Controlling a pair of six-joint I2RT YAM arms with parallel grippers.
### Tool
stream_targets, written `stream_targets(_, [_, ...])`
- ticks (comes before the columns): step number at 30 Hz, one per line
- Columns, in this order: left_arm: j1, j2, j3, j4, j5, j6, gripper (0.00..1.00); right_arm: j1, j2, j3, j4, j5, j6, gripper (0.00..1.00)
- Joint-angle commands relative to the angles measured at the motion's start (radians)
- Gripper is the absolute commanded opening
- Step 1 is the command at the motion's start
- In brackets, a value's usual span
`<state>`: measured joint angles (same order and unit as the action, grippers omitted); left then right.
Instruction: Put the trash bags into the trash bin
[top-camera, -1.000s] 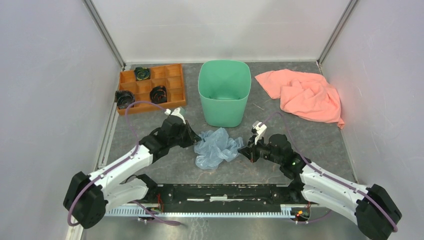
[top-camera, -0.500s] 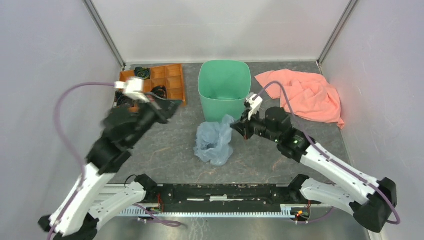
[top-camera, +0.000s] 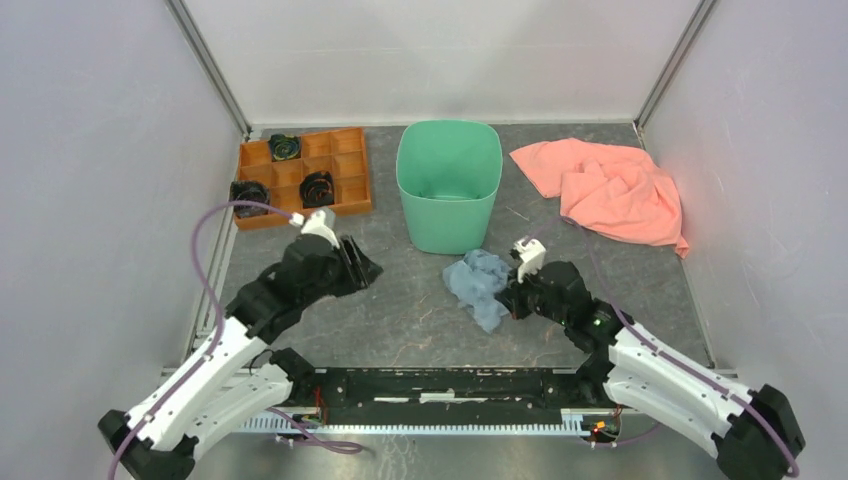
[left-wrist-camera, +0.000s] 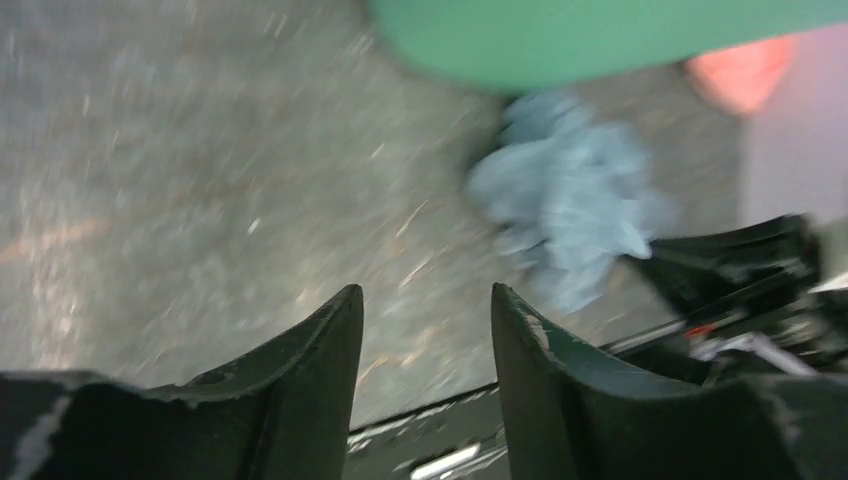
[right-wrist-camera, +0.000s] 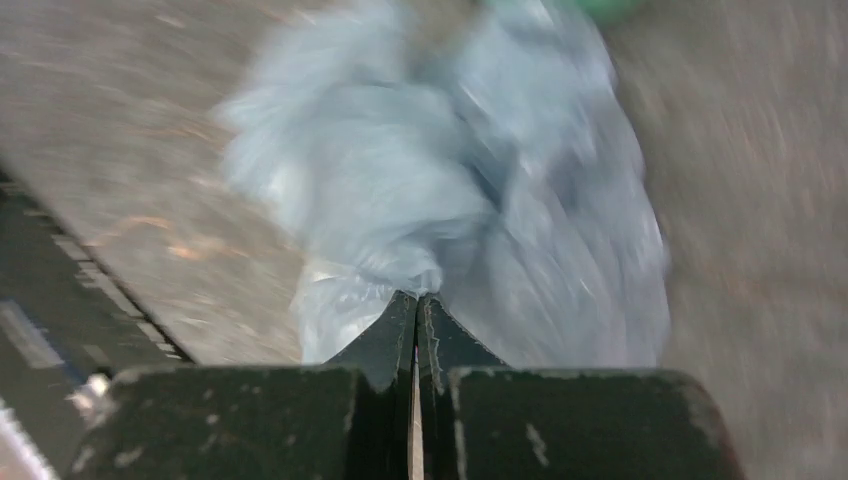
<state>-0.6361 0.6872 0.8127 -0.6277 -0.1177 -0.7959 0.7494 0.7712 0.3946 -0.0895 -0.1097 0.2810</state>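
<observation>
The trash bag, a crumpled pale blue-grey bundle, lies on the table just in front of the mint-green trash bin. My right gripper is at the bag's right edge. In the right wrist view its jaws are pressed together on a fold of the bag. My left gripper hangs to the bag's left, apart from it. In the blurred left wrist view it is open with only bare table between its fingers. There the bag lies ahead to the right, below the bin.
An orange compartment tray holding dark round items stands at the back left. A salmon-pink cloth lies crumpled at the back right. White walls enclose the table on three sides. A black rail runs along the near edge.
The left arm swung up and away, then came partway back down, still well above the table, with its jaws now apart. The right gripper kept hold of the bag and dragged it rightward, in front of the bin.
</observation>
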Motion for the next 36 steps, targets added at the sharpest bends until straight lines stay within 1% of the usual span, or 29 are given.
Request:
stream_targets(1, [0.003,-0.017,-0.076,0.028,0.048,-0.058,0.62,-0.052,-0.129,-0.06,-0.007,0.114,0.146,0.0])
stream_targets(4, [0.003,0.002,-0.11,0.078,0.066,-0.06,0.7,-0.054,-0.11,-0.073,0.161,-0.127,0.151,0.0])
stream_targets(5, [0.003,0.008,-0.113,0.08,0.064,-0.059,0.71,-0.052,-0.069,-0.068,0.233,-0.234,0.16,0.0])
stream_targets(7, [0.002,0.016,-0.108,0.076,0.054,-0.056,0.75,-0.019,0.027,-0.023,0.322,-0.38,0.182,0.0])
stream_targets(10, [0.003,0.009,-0.094,0.051,0.031,-0.035,0.78,0.149,0.138,0.105,0.372,-0.436,0.173,0.0])
stream_targets(11, [0.003,0.005,-0.085,0.023,0.016,-0.028,0.79,0.201,0.164,0.132,0.447,-0.484,0.2,0.0])
stream_targets(13, [0.003,-0.007,-0.067,-0.027,-0.024,-0.017,0.81,0.24,0.184,0.155,0.651,-0.579,0.311,0.0])
stream_targets(14, [0.003,-0.017,-0.058,-0.054,-0.046,-0.014,0.82,0.241,0.176,0.147,0.724,-0.582,0.374,0.0])
stream_targets(15, [0.003,-0.03,-0.049,-0.073,-0.064,-0.013,0.82,0.233,0.156,0.146,0.738,-0.561,0.389,0.0])
stream_targets(16, [0.003,-0.046,-0.042,-0.088,-0.078,-0.012,0.83,0.215,0.132,0.148,0.702,-0.524,0.371,0.0])
stream_targets(19, [0.003,-0.102,-0.034,-0.109,-0.102,-0.014,0.86,0.132,0.081,0.13,0.483,-0.414,0.268,0.0])
stream_targets(21, [0.002,-0.129,-0.031,-0.114,-0.105,-0.015,0.87,0.037,0.07,0.073,0.378,-0.423,0.227,0.0])
stream_targets(22, [0.003,-0.134,-0.029,-0.115,-0.104,-0.016,0.88,0.007,0.071,0.046,0.317,-0.411,0.178,0.0])
stream_targets(24, [0.003,-0.134,-0.027,-0.116,-0.097,-0.015,0.91,-0.028,0.078,0.016,0.15,-0.297,0.068,0.0])
stream_targets(26, [0.003,-0.127,-0.026,-0.115,-0.087,-0.015,0.93,-0.035,0.073,-0.022,0.06,-0.213,0.011,0.0])
stream_targets(27, [0.003,-0.122,-0.03,-0.111,-0.08,-0.015,0.94,-0.036,0.065,-0.042,0.042,-0.174,0.004,0.0])
stream_targets(32, [0.002,-0.085,-0.092,-0.041,-0.016,-0.029,0.94,-0.04,0.034,-0.083,0.048,-0.096,0.006,0.0])
stream_targets(36, [0.003,-0.057,-0.176,0.021,0.044,-0.054,0.89,-0.043,0.031,-0.092,0.037,-0.021,-0.015,0.0])
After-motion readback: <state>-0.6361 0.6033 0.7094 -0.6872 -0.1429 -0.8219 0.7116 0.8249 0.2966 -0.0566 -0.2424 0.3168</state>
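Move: The right hand still pinches the trash bag by its edge, with the bag's bunched body about 5 cm to its left, 2 cm farther out and 4 cm lower. Clear table lies some 14 cm to that hand's left, level with it and about 8 cm below; the trash bin stands roughly 22 cm ahead and 11 cm left, about level in height. From the left hand, the bag is some 20 cm right, about level and 14 cm lower. Keeping its pinch on the trash bag's edge, the right hand dips about 4 cm, flicks left, back and up to some 15 cm above its start, turning about 35 degrees counter-clockwise, then swings forward, right and down, unwinding the turn, to end slightly back and 5 cm lower. The left hand drops about 6 cm, bobs, and opens from half to nearly full. ##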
